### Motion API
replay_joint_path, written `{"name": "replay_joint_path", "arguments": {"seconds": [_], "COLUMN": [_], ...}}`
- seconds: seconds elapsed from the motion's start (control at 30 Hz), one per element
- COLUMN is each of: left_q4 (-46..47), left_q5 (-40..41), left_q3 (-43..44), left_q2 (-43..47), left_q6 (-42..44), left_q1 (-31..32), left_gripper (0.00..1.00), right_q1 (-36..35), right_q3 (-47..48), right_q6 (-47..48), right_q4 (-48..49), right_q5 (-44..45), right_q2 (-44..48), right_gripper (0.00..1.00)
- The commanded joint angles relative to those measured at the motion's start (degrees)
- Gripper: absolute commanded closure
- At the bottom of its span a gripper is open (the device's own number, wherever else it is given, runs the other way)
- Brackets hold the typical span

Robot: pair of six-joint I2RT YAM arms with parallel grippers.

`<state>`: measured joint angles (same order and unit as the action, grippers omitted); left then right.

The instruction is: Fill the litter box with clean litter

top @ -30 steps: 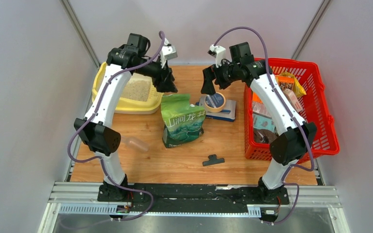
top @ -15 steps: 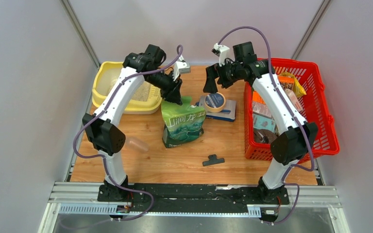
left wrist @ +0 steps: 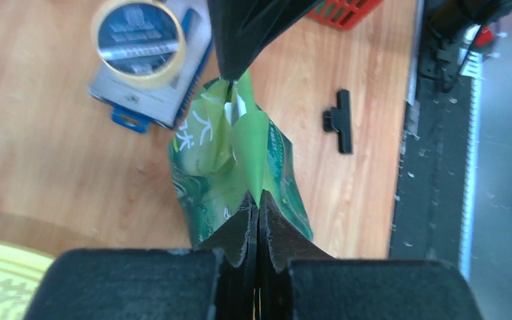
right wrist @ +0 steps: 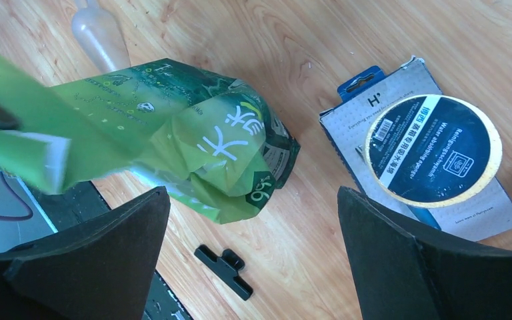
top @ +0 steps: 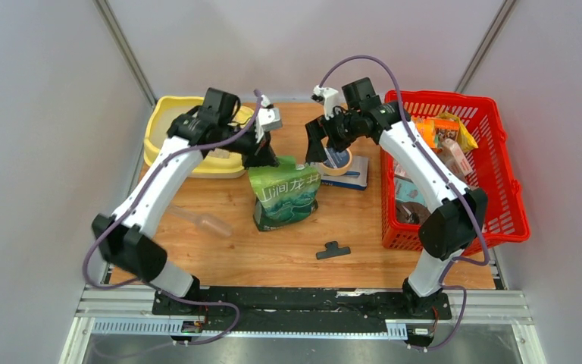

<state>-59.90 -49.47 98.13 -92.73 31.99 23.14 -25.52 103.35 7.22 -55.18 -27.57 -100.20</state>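
Observation:
The litter box (top: 154, 129), a pale yellow tray, sits at the back left, and my left arm covers much of its inside. Its corner shows in the left wrist view (left wrist: 0, 283). The clean litter's green pouch (top: 284, 193) stands mid-table, its top pulled up. My left gripper (top: 265, 158) is shut on the pouch's top edge (left wrist: 250, 143), pinching the green film between its jaws (left wrist: 259, 200). My right gripper (top: 316, 145) hangs open just right of the pouch top, with the crumpled pouch (right wrist: 193, 147) below its spread fingers (right wrist: 252, 193).
A red basket (top: 500, 220) with cartons stands at the right. A round sponge (top: 336, 159) lies on a blue-grey card behind the pouch. A black clip (top: 333, 249) lies near the front. A clear scoop (top: 208, 224) lies at the left.
My left gripper moved a short way to the pouch top and shut on its edge. My right gripper, still open, moved left and down toward the pouch.

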Motion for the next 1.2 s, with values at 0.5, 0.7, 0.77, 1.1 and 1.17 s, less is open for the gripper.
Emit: {"name": "replay_joint_path", "arguments": {"seconds": [0.5, 0.7, 0.77, 1.1, 1.17], "left_q4": [35.5, 36.5, 37.3, 42.4, 42.9], "left_q5": [-0.8, -0.5, -0.4, 2.6, 2.6], "left_q3": [-23.7, -23.8, -23.8, -26.4, -26.7], "left_q2": [21.7, 22.1, 22.0, 23.7, 23.8], "left_q6": [-10.5, -11.7, -12.4, -16.1, -16.3], "left_q1": [1.0, 1.1, 1.1, 1.4, 1.5], "left_gripper": [1.00, 1.00, 1.00, 1.00, 1.00], "right_q1": [-5.2, -6.2, -6.6, -10.3, -10.9], "right_q3": [1.7, -0.9, -0.5, -3.1, -4.6], "right_q6": [1.4, 1.0, 0.8, -3.6, -3.4], "right_q4": [-1.7, -0.6, -0.4, 0.7, 0.7], "right_q5": [2.1, 4.5, 5.4, 17.1, 19.7], "right_q2": [0.5, 0.7, -0.4, -1.6, -1.0], "right_gripper": [0.00, 0.00, 0.00, 0.00, 0.00]}}
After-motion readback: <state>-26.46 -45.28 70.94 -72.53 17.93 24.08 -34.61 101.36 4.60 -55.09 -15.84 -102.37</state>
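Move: The right hand, open, has the litter bag's free rim some 4 cm to its left, 3 cm back and 5 cm below; the tape roll is about 10 cm ahead and 8 cm right, the black clip 11 cm back and 7 cm right, both some 21 cm down. The left hand already pinches the rim, with the bag's body straight ahead by 0 cm, 4 cm right and 17 cm below, and the litter box 18 cm ahead and 24 cm left. Leftward and back, then mostly down, the right hand travels about 5 cm in all to the litter bag's free rim, fingers wide open, until one finger overlaps the rim. The left hand keeps its shut pinch, first drawing back about 3 cm and slightly up, then easing forward roughly half of that while tilting its wrist some 20 degrees. ##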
